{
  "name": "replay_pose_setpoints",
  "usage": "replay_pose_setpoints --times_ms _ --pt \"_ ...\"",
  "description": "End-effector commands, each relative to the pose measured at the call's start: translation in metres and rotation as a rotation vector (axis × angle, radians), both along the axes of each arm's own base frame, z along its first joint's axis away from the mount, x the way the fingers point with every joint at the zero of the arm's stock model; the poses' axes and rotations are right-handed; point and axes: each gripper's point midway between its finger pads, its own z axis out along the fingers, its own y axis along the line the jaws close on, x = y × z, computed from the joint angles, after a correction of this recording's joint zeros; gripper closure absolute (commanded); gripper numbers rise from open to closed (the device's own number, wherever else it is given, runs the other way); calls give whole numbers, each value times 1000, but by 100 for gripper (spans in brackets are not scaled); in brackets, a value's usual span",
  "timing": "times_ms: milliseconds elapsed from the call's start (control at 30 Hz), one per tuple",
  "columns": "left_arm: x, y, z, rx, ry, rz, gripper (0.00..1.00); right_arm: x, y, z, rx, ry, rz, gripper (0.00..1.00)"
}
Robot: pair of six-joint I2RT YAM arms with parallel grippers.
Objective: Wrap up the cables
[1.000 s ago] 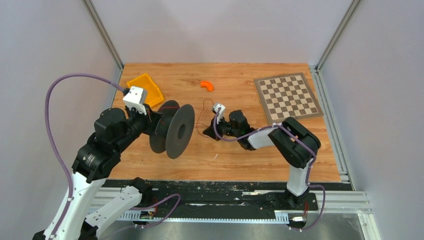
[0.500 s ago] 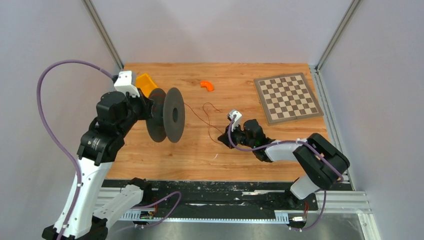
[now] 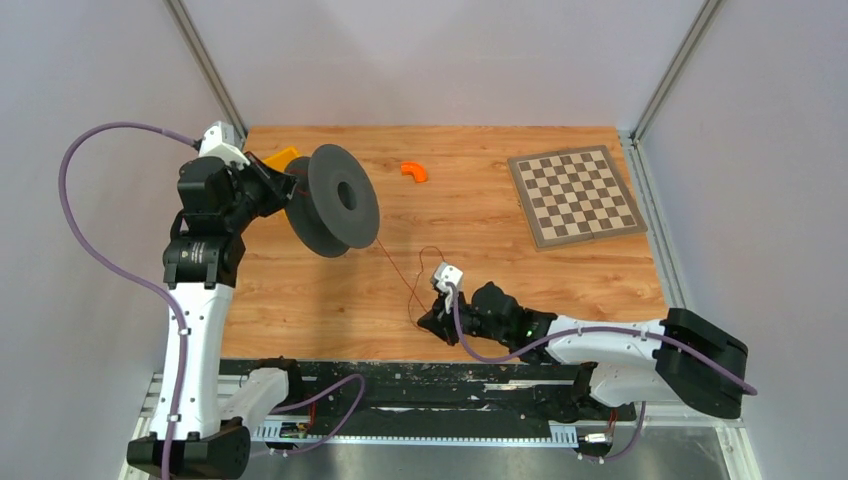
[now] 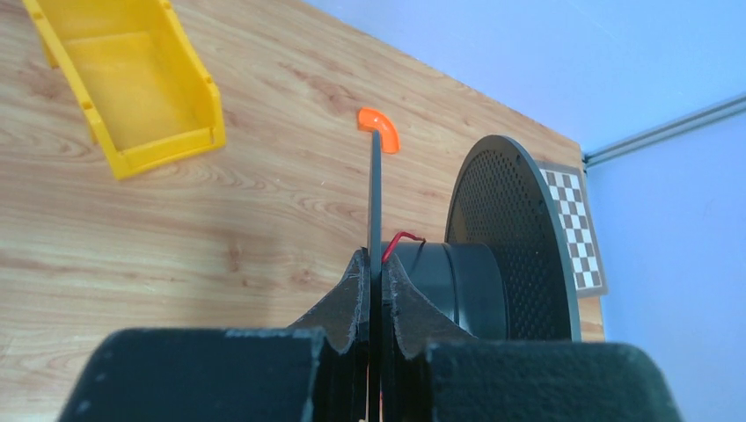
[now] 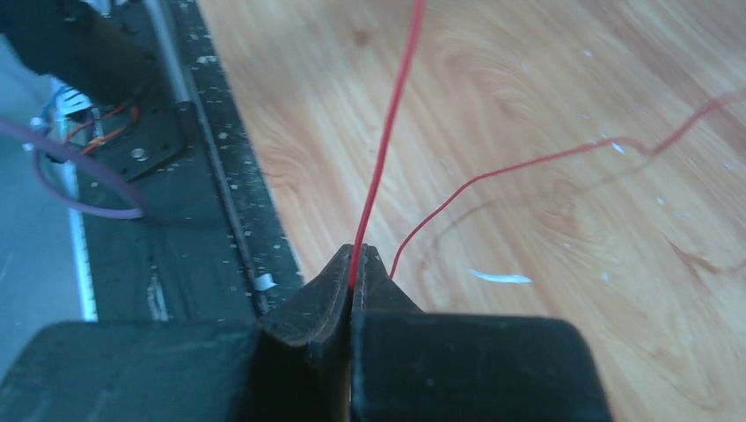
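Note:
My left gripper (image 3: 278, 186) holds a black spool (image 3: 335, 200) in the air over the back left of the table. In the left wrist view its jaws (image 4: 374, 264) are shut on the thin edge of the near flange (image 4: 376, 193), with the hub (image 4: 457, 281) and perforated far flange (image 4: 515, 229) to the right. The cable, a thin red wire (image 3: 395, 268), runs from the hub (image 4: 400, 237) down to my right gripper (image 3: 430, 322), low by the table's near edge. The right jaws (image 5: 356, 255) are shut on the wire (image 5: 387, 149); a slack strand (image 5: 493, 176) lies on the wood.
A yellow bin (image 3: 283, 157) (image 4: 132, 79) sits behind the spool at the back left. An orange elbow piece (image 3: 414, 171) (image 4: 380, 127) lies at the back centre, a chessboard (image 3: 575, 195) at the back right. The black base rail (image 5: 202, 158) runs close to my right gripper.
The left arm has swung the spool back and left, turning its face. The right gripper has pulled the wire toward the near edge, stretching it out.

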Motion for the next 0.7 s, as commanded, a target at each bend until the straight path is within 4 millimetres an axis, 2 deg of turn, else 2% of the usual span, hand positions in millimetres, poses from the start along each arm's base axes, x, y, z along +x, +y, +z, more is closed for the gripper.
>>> replay_pose_setpoints --times_ms 0,100,200,367,500,567,667 --pt "19 14 26 -59 -102 61 100 -18 9 26 9 -64 8 100" --pt "23 23 17 -50 -85 99 100 -30 16 34 0 -89 22 100" --pt "27 24 8 -69 -70 103 100 -36 25 39 -14 -95 40 100" --pt "28 7 -8 -179 -50 47 100 -20 43 44 -69 -109 -15 100" --pt "27 -1 -20 -232 -48 17 100 -17 66 53 -95 -126 24 100" --pt "27 1 -29 -208 -46 23 100 -17 76 60 -114 -144 58 100" --pt "27 9 -42 -31 -61 39 100 -13 89 82 -124 -189 97 100"
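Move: Pinched in the left fingers by its near flange, the spool has its middle about 7 cm right of the left hand, level fore-and-aft, some 7 cm below. From the right hand, which already holds the red cable, the spool is about 15 cm ahead, 15 cm left and 20 cm up. A loose cable loop lies about 15 cm straight ahead of the right hand on the table. The yellow tray is some 26 cm ahead and 9 cm left of the left hand, 35 cm below. Lowering the spool about 8 cm and slightly forward, the left hand keeps its pinch on the flange and tilts some 10 degrees. The right hand, still gripping the cable, first backs off about 4 cm while rising, then swings some 5 cm left and creeps forward, still climbing, bringing the cable in towards the underside of the descending spool. ##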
